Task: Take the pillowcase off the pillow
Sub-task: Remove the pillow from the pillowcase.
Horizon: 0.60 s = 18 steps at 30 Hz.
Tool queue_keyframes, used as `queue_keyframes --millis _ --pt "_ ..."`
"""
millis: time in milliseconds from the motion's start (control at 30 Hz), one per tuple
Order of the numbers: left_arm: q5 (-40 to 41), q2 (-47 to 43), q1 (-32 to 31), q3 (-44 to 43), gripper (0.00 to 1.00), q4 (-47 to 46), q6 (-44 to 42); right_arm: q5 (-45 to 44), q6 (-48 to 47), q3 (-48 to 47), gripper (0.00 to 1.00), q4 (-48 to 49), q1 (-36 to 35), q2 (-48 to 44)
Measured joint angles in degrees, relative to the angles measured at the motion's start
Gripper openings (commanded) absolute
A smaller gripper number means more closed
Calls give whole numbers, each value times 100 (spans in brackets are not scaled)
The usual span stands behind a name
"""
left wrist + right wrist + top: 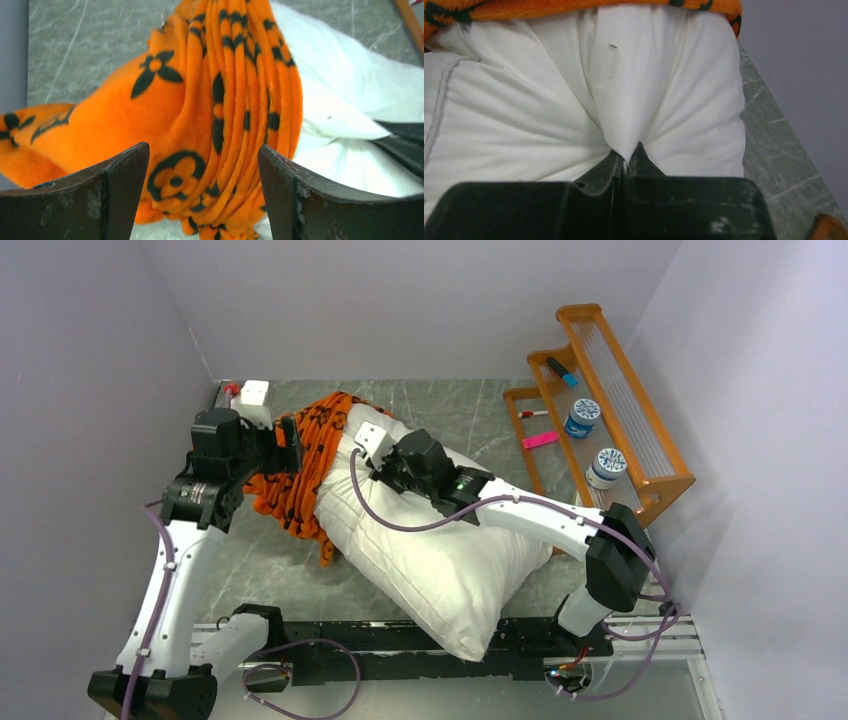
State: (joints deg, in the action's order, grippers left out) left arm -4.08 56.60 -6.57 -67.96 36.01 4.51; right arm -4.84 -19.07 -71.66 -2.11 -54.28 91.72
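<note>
The big white pillow [440, 560] lies slantwise across the table. The orange pillowcase [310, 465] with dark flower motifs is bunched up in folds over its far left end. My left gripper [290, 447] is open, and the gathered folds of the pillowcase [225, 125] sit between and just beyond its fingers [117, 190]. My right gripper [626, 155] is shut on a pinched fold of the pillow [624, 90], close to the orange rim of the pillowcase [574, 7]. The right gripper [372, 462] rests on top of the pillow near its covered end.
An orange wooden rack [600, 410] stands at the back right, holding two blue-and-white jars [582, 417], a marker and a pink item. The white block [253, 395] at the back left is part of my left gripper. Grey walls close in on both sides.
</note>
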Motion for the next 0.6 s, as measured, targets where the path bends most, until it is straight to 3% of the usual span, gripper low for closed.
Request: queue_keyframes --millis 167,433,533,600 --pt "52 -376 0 411 66 361 142 61 4 107 0 120 0 -59" --pt "-63 -514 0 1325 63 101 374 157 22 254 0 245 0 -144" --pt "-52 -496 0 1506 51 -160 400 195 22 330 0 286 0 -186" --pt "-2 -461 0 1550 32 -275 424 195 22 400 0 345 4 -225"
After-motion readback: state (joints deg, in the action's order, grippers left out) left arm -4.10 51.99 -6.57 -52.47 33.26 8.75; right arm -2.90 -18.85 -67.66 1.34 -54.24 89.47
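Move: The bunched pillowcase lies right under my open left hand, its middle some 13 cm below, 3 cm ahead and 2 cm to the right. The pillowcase's loose corner spreads about 17 cm left and 6 cm ahead of that hand, and the pillow's middle sits some 25 cm right and 9 cm back. From my right hand, which already pinches the pillow, the pillowcase is about 13 cm left, 3 cm ahead and slightly lower. I drop my left hand about 8 cm onto the gathered folds of the pillowcase, easing back some 3 cm on the way and then a touch forward, with the fingers tipping about 10 degrees further down. The wide-open fingers draw in to roughly half open around a fold. My right hand keeps its pinch on the pillow, slipping back barely a centimetre. ##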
